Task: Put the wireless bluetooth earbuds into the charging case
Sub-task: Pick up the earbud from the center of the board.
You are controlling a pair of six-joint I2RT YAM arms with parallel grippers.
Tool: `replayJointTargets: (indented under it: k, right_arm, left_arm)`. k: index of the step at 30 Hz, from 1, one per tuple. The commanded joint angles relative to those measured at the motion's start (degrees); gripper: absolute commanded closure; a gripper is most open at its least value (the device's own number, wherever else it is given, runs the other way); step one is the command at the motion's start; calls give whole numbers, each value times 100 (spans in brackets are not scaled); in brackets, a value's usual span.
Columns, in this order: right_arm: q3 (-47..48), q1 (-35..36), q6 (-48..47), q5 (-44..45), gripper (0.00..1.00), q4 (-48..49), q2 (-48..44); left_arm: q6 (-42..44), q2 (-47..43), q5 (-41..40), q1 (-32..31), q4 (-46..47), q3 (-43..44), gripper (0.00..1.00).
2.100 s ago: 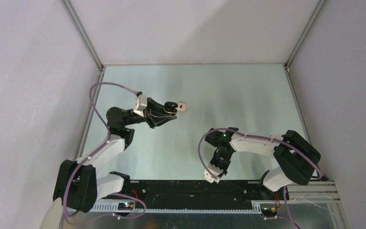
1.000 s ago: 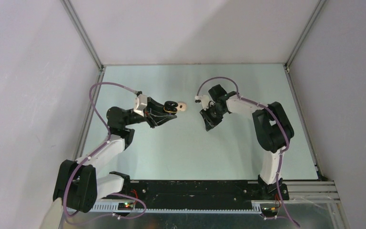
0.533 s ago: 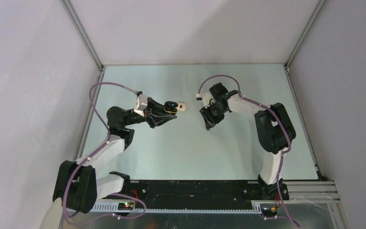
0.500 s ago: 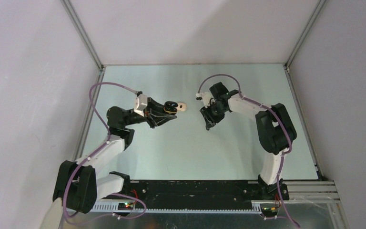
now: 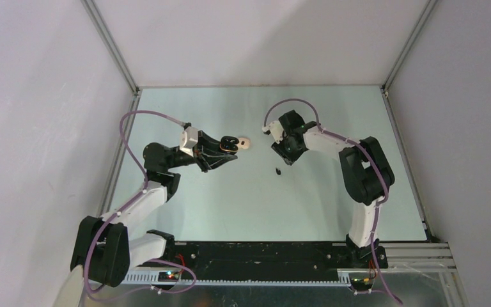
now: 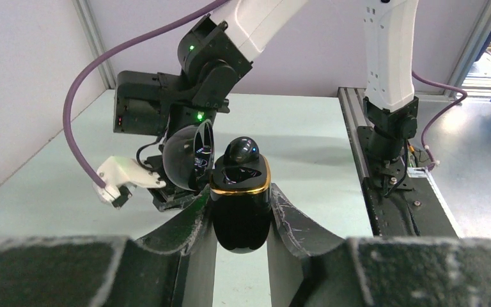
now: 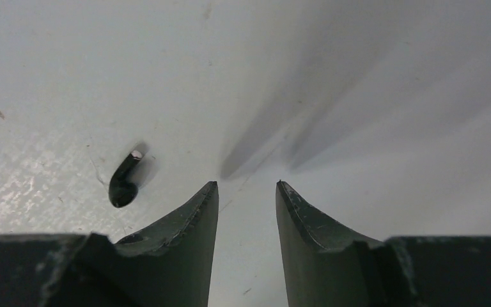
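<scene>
My left gripper (image 6: 240,192) is shut on a glossy black charging case (image 6: 240,204) with a gold rim. The case is held upright with its lid (image 6: 188,157) swung open to the back. One black earbud (image 6: 241,149) sits in the case, beside a dark hollow. In the top view the case (image 5: 229,142) is at the left gripper's (image 5: 227,148) tip. A black earbud (image 7: 123,182) lies on the table just left of my right gripper (image 7: 246,185), which is open with nothing between its fingers. The same earbud (image 5: 277,171) lies slightly nearer than the right gripper (image 5: 282,155).
A small pale beige round object (image 5: 245,142) lies just right of the case; I cannot tell what it is. Aluminium frame rails (image 5: 112,45) and white walls enclose the green table (image 5: 332,115). The right arm's wrist (image 6: 166,115) stands to the right of the case.
The right arm swung from near its base to mid-table opposite the case. In the last half second it opened, drew back slightly, and a black earbud now lies on the table below it.
</scene>
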Motion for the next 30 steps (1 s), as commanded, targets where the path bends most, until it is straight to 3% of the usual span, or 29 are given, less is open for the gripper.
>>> replayJointTargets:
  k: [1, 21, 30]
  right_arm:
    - [186, 237, -168, 190, 58, -36, 71]
    - [92, 1113, -413, 315, 61, -820, 120]
    - [41, 1348, -319, 172, 62, -621, 16]
  left_arm:
    - [157, -159, -105, -38, 118, -11, 89]
    - [226, -286, -79, -56, 35, -29, 89]
    - [278, -272, -79, -96, -19, -17, 89]
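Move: The earbud on the board lies about 4 cm back and 4 cm to the left of the right hand, some 2 cm below its open fingertips. The small beige case sits about 7 cm ahead and 15 cm to the left of that hand, also down on the board. From the left hand, which holds the charging case up high, the earbud is roughly 10 cm ahead, 14 cm to the right and 27 cm below. The earbud is met by one finger of the right hand, which sweeps low over the board back and to the left, about 8 cm in all, sinking a little over 1 cm. The nearer fingertip comes against the earbud and pushes it along, while the wrist turns some 15 degrees counter-clockwise and the fingers stay open. ##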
